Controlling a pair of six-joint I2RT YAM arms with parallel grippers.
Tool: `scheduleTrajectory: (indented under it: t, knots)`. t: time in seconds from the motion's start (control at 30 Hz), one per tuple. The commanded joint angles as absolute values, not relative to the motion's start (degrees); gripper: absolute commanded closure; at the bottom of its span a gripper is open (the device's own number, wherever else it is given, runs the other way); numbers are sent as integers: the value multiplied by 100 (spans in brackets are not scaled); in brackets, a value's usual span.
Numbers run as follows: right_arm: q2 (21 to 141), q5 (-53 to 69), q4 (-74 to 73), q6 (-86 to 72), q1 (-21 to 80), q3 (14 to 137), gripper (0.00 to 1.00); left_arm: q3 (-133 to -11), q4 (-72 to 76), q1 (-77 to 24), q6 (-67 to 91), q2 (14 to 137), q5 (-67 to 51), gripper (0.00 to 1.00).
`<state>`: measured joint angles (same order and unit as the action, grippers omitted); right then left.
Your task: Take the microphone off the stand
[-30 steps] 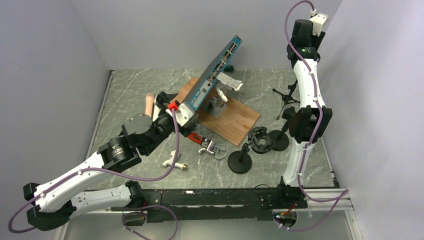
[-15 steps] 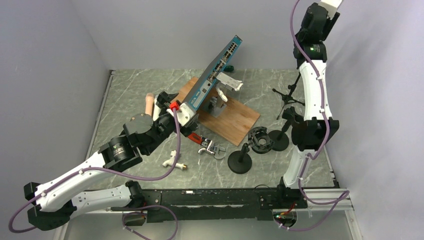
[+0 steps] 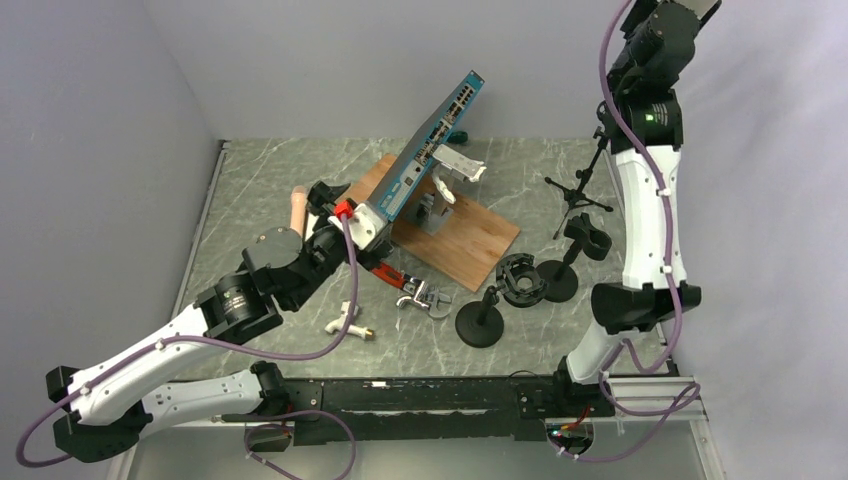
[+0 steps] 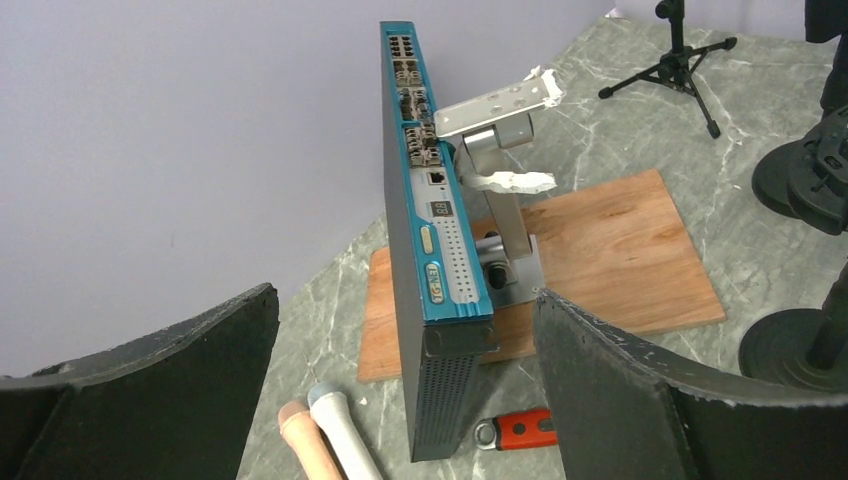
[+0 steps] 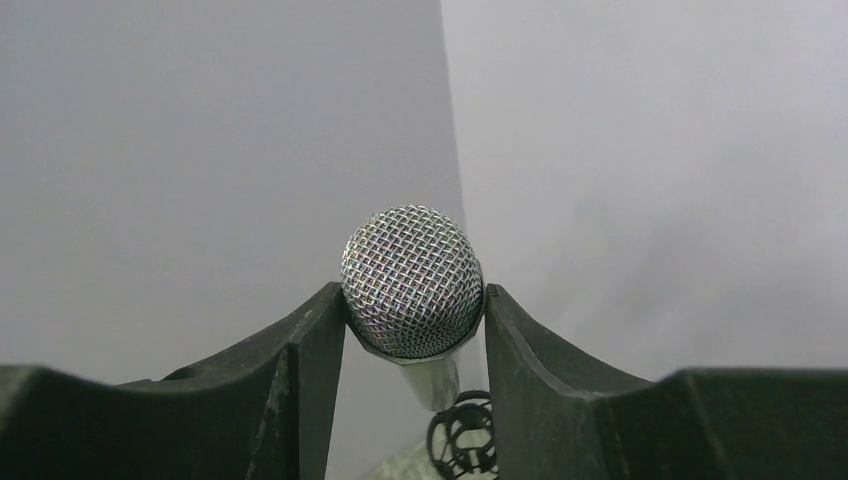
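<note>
My right gripper [image 5: 415, 300] is shut on the silver mesh head of the microphone [image 5: 410, 278], whose grey body hangs down between the fingers. Below it is the stand's black cage holder [image 5: 462, 442], apart from the microphone. In the top view the right wrist [image 3: 665, 35] is raised to the top edge; its fingers and the microphone are cut off there. The black tripod stand [image 3: 578, 190] stands at the back right and shows in the left wrist view [image 4: 675, 62]. My left gripper [image 4: 405, 400] is open and empty, near the blue network switch [image 4: 430, 250].
The blue switch [image 3: 430, 145] leans on a metal bracket on a wooden board [image 3: 475, 245]. A tan handle [image 3: 297, 208] and a white microphone [image 4: 335, 430] lie by the left gripper. A red-handled tool [image 3: 395, 278] and two round-base stands [image 3: 480, 322] [image 3: 556, 280] are mid-table.
The right arm has stretched upward and to the right, carrying its gripper up to the top edge of the top view. The left arm has hardly moved.
</note>
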<state>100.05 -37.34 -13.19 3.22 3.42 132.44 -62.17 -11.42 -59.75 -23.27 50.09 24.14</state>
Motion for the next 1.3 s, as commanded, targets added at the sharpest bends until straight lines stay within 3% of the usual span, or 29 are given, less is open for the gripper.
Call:
scheduleTrajectory:
  t: [0.0,0.47,0.7,0.87,1.0,1.27]
  knots:
    - [9360,-3366,-1293,-142,507,12952,100,-6249,-855,-5938,-2348,4726,2633,1]
    - [6529,57,-2339,-2072,630,10133,100,-6165,-546,-5537,-1126,4790,1492,1]
    - [5904,2635,-2342,-3279,637,9262,100,-7187,-984,-5467,491,5554,209,1]
    - [5326,3449,-1757,-3932,650,8302,100,-8029,-1088,-5466,1024,6182,-851,1]
    - [5171,3726,-1851,-3860,646,7969,100,-8586,-1133,-5483,1110,6862,-2206,7]
    - [4924,4454,-1492,-4249,649,7397,100,-8888,-1650,-5954,621,7544,-963,3]
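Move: The microphone is already in the right gripper, held by its head; its middle is about 5 cm ahead, 4 cm right and 7 below that hand. The empty left gripper it goes to waits some 23 cm back, 48 left and 20 lower, so from there the microphone is about 28 ahead, 52 right, 13 up. The tripod's ring lies 9 ahead, 6 right and 30 under the right hand; the blue-edged box is 23 ahead, 12 right and 24 below the left. Keep the right gripper shut on the microphone's head and swing it back and to the left about 30 cm, sinking some 13 cm, away from the tripod, while turning the hand roughly 85 degrees counter-clockwise. Bring the open left gripper to meet the microphone's body: after a small lift to the left, sweep right about 15 cm, dipping, rising, then sinking again, while turning clockwise and tipping the fingers down. ##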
